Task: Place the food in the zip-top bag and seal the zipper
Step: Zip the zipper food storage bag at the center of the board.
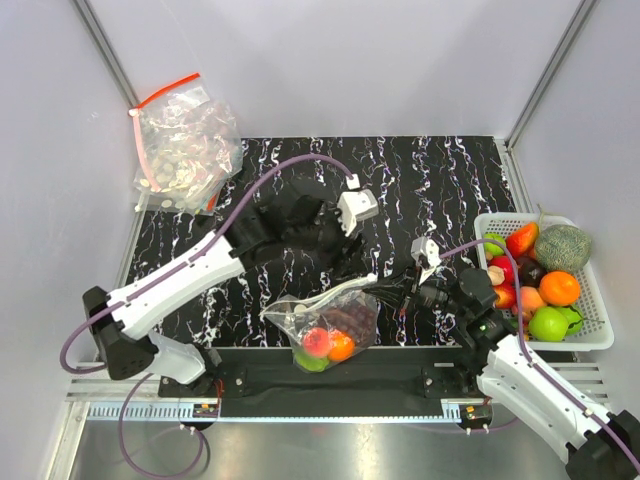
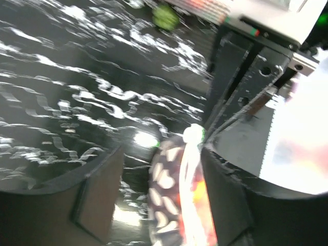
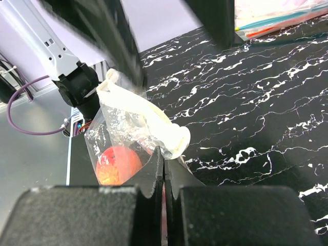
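Note:
The spotted clear zip-top bag point(image 1: 325, 325) hangs over the table's near edge with a red point(image 1: 318, 340), an orange point(image 1: 341, 347) and a green fruit point(image 1: 310, 362) inside. Its pale zipper point(image 1: 335, 293) runs along the top. My right gripper point(image 1: 392, 292) is shut on the bag's right end, and in the right wrist view point(image 3: 165, 161) it pinches just under the zipper's end point(image 3: 174, 141). My left gripper point(image 1: 345, 272) is open over the bag's mouth. In the blurred left wrist view point(image 2: 163, 200) the zipper point(image 2: 189, 169) lies between the jaws, against the right finger point(image 2: 230, 205).
A white basket point(image 1: 600, 330) with several fruits stands at the right. A heap of similar bags with a red strip point(image 1: 185, 150) lies at the back left and shows in the right wrist view point(image 3: 277, 15). The left arm's base point(image 3: 77, 84) is to the left of the bag.

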Action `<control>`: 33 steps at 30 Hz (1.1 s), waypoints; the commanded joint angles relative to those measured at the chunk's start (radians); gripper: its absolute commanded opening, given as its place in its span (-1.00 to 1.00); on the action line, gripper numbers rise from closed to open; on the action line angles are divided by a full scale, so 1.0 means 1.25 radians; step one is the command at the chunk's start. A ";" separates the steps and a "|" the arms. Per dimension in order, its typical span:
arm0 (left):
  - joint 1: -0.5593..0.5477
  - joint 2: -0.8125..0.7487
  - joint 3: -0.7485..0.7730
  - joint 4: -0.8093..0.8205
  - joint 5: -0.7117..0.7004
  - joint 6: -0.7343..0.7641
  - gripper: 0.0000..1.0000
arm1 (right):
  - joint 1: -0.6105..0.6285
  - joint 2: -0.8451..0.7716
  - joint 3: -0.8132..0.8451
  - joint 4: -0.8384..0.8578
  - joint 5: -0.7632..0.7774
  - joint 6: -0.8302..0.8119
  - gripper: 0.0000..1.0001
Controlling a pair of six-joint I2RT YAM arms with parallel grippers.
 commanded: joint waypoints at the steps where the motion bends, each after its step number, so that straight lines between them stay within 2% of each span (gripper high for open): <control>1: -0.003 0.029 0.026 0.019 0.142 -0.050 0.26 | 0.004 0.002 0.041 0.026 -0.002 -0.019 -1.00; 6: -0.003 0.066 0.041 0.009 0.162 -0.076 0.22 | 0.004 0.007 0.042 0.028 -0.006 -0.019 -1.00; 17: -0.003 0.089 0.036 0.041 0.190 -0.101 -0.10 | 0.004 0.002 0.046 0.027 -0.013 -0.018 -0.99; 21: -0.003 0.098 0.033 0.046 0.196 -0.107 -0.10 | 0.004 0.003 0.044 0.026 -0.016 -0.018 -0.99; 23: -0.004 0.103 0.035 0.046 0.196 -0.107 -0.22 | 0.004 0.001 0.044 0.026 -0.017 -0.015 -0.99; 24: -0.003 0.105 0.036 0.046 0.197 -0.107 -0.40 | 0.004 0.000 0.046 0.025 -0.017 -0.016 -0.99; 26: -0.003 0.109 0.036 0.044 0.202 -0.109 -0.52 | 0.004 -0.003 0.046 0.024 -0.016 -0.016 -0.99; 29: -0.003 0.112 0.036 0.039 0.200 -0.109 -0.61 | 0.005 -0.005 0.046 0.021 -0.013 -0.016 -0.99; 33: -0.003 0.097 0.030 0.032 0.196 -0.102 -0.63 | 0.004 -0.009 0.043 0.020 -0.007 -0.016 -0.99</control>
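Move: Just below the open left fingers, the right end of the bag's zipper strip lies about 3 cm back, 4 cm to the right and 4 cm down. The strip's far left end is some 10 cm back, 20 cm to the left and 8 cm lower than that hand; the orange in the bag is about 13 cm back, 3 cm left and 12 cm below, with the peach 6 cm left of the orange. From the right hand, the zipper's right end is about 1 cm left and 1 cm up, level fore and aft. Dropping about 3.5 cm while going 3 cm right and nearly as far back, the left hand comes down onto the zipper's right end beside the right fingertips, quickly at first, its wrist turning some 15 degrees. The fingers then close from well open to nearly shut around the strip's end. The right hand stays put, still pinching the bag's corner there. ##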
